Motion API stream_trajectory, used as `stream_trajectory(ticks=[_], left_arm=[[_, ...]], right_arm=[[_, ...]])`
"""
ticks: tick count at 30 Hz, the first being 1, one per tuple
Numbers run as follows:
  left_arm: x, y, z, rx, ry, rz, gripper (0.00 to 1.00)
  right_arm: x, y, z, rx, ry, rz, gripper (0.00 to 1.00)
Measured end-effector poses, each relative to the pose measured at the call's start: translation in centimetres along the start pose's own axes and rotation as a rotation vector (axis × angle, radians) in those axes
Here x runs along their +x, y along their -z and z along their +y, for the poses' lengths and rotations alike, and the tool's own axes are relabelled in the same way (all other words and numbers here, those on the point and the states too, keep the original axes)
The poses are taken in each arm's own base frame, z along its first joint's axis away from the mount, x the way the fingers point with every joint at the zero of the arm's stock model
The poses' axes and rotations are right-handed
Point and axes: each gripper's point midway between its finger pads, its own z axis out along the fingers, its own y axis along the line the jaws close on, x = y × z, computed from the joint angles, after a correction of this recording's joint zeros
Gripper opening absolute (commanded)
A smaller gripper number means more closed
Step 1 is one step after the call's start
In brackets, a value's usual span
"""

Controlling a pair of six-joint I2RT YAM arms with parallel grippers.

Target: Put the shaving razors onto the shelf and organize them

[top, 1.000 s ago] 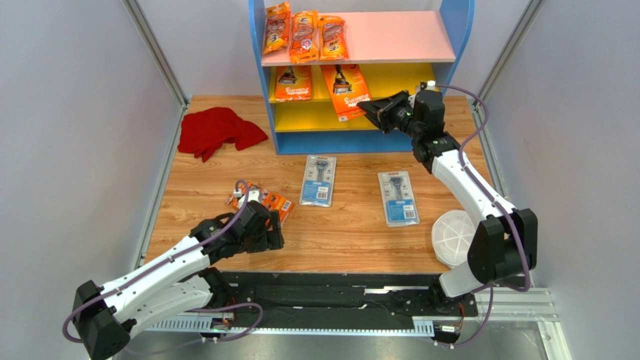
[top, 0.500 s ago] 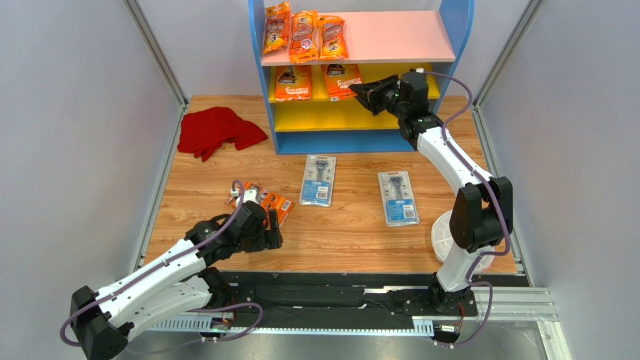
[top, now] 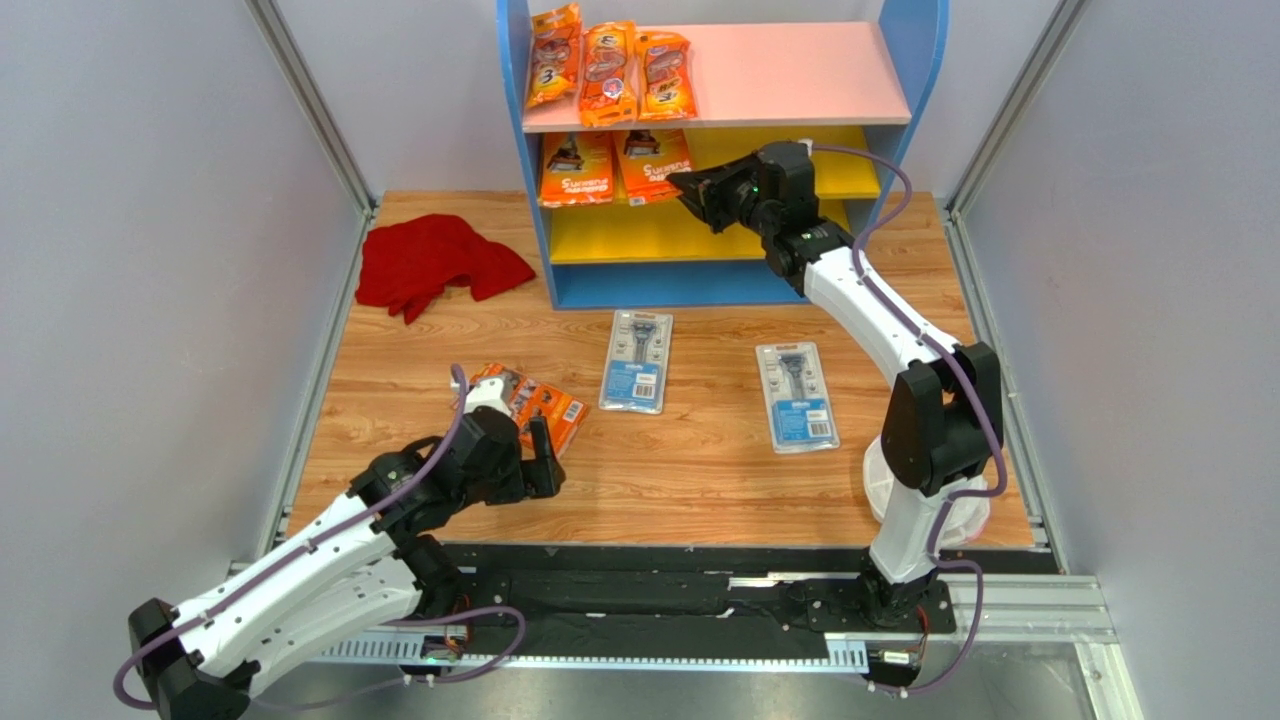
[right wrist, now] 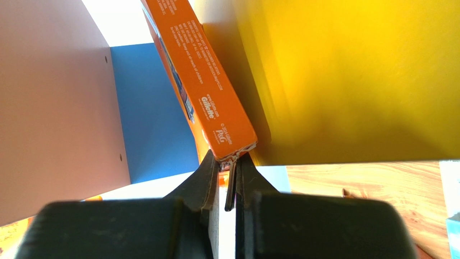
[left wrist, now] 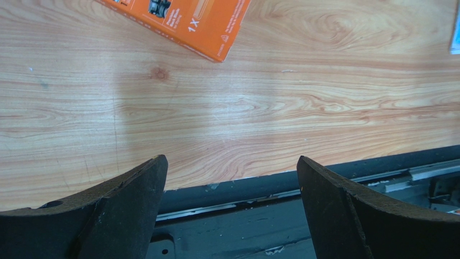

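Note:
The shelf point(top: 908, 60) stands at the back, with three narrow orange razor bags point(top: 609, 68) on its pink top. On the upper yellow board an orange razor card point(top: 577, 167) stands, and a second orange box point(top: 651, 161) is beside it. My right gripper point(top: 685, 186) is shut on that box's lower end, seen up close as the orange box point(right wrist: 201, 91) between its jaws point(right wrist: 227, 160). Another orange razor box point(top: 537, 401) lies on the table; my left gripper point(top: 537, 456) hangs open just near of it, nothing between its fingers point(left wrist: 232, 162). Two grey-blue blister cards point(top: 637, 360) point(top: 795, 395) lie mid-table.
A red cloth point(top: 436, 258) lies at the back left by the shelf. A round white dish point(top: 884, 477) sits at the near right, partly behind the right arm's base. The table's front edge and a black rail point(left wrist: 302, 216) lie under the left gripper.
My right arm has swung left along the shelf, pushing the orange box further onto the upper yellow board beside the other card. The left arm has shifted slightly, still open.

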Motion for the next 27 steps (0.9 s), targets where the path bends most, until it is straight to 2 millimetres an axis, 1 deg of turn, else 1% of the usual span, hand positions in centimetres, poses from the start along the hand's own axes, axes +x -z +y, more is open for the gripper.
stream_trajectory(ticks=[2,3,7,11,13,14,16,17,22,25,26,27], left_arm=[[-0.3,0.4,-0.2,0.022,0.007,-0.020,0.99],[-0.4,0.5,-0.2,0.029,0.009,-0.027,0.99],[-0.6,0.8,-0.3,0.045,0.014,-0.042,0.99],[-0.6,0.8,-0.3,0.045,0.013,-0.041,0.99],[-0.6,0.8,-0.3,0.045,0.012,-0.041,0.99],[-0.6,0.8,-0.3,0.045,0.011,-0.041,0.99],[-0.5,0.8,-0.3,0.044,0.010,-0.040,0.99],[-0.5,0.7,-0.3,0.043,0.010,-0.039,0.99],[-0.4,0.7,-0.2,0.044,0.009,-0.035,0.99],[-0.3,0.7,-0.3,0.046,0.008,-0.033,0.99],[-0.3,0.7,-0.3,0.046,0.008,-0.032,0.99],[-0.3,0.7,-0.3,0.046,0.008,-0.032,0.99]], right_arm=[[0.2,-0.1,0.0,0.001,0.000,-0.003,0.08],[0.4,-0.1,0.0,0.001,-0.001,-0.004,0.11],[0.4,-0.2,0.1,0.002,-0.006,-0.011,0.17],[0.5,-0.2,0.1,0.002,-0.007,-0.016,0.32],[0.7,-0.2,0.1,0.002,-0.005,-0.012,0.35],[0.7,-0.2,0.1,0.002,-0.004,-0.010,0.39],[1.1,-0.2,0.1,0.000,0.000,-0.002,0.40],[1.3,-0.2,0.2,-0.001,0.001,0.003,0.43],[2.2,-0.2,0.3,-0.006,0.018,0.023,0.46],[2.5,-0.1,0.2,-0.006,0.029,0.036,0.56],[2.6,-0.1,0.1,-0.005,0.036,0.041,0.65],[2.7,-0.1,0.1,-0.006,0.040,0.044,0.69]])
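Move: On the upper yellow shelf, the shaving razor box still pinched by its near right corner in the right fingers has its middle about 5 cm ahead of and 3 cm left of that hand, roughly level with it. The first razor box stands some 11 cm left and 4 cm ahead; an orange razor bag sits about 11 cm higher on the pink shelf, 6 cm ahead and 1 cm left. From the left hand, the pinched box lies about 40 cm ahead, 12 cm right and 20 cm up. Opening from nearly shut to about half, the right fingers let go of the razor box's near corner after a nudge of only half a centimetre left. As they spread, the hand eases left and back towards the shelf's open front, about 2.5 cm in all, staying level and hardly turning. ##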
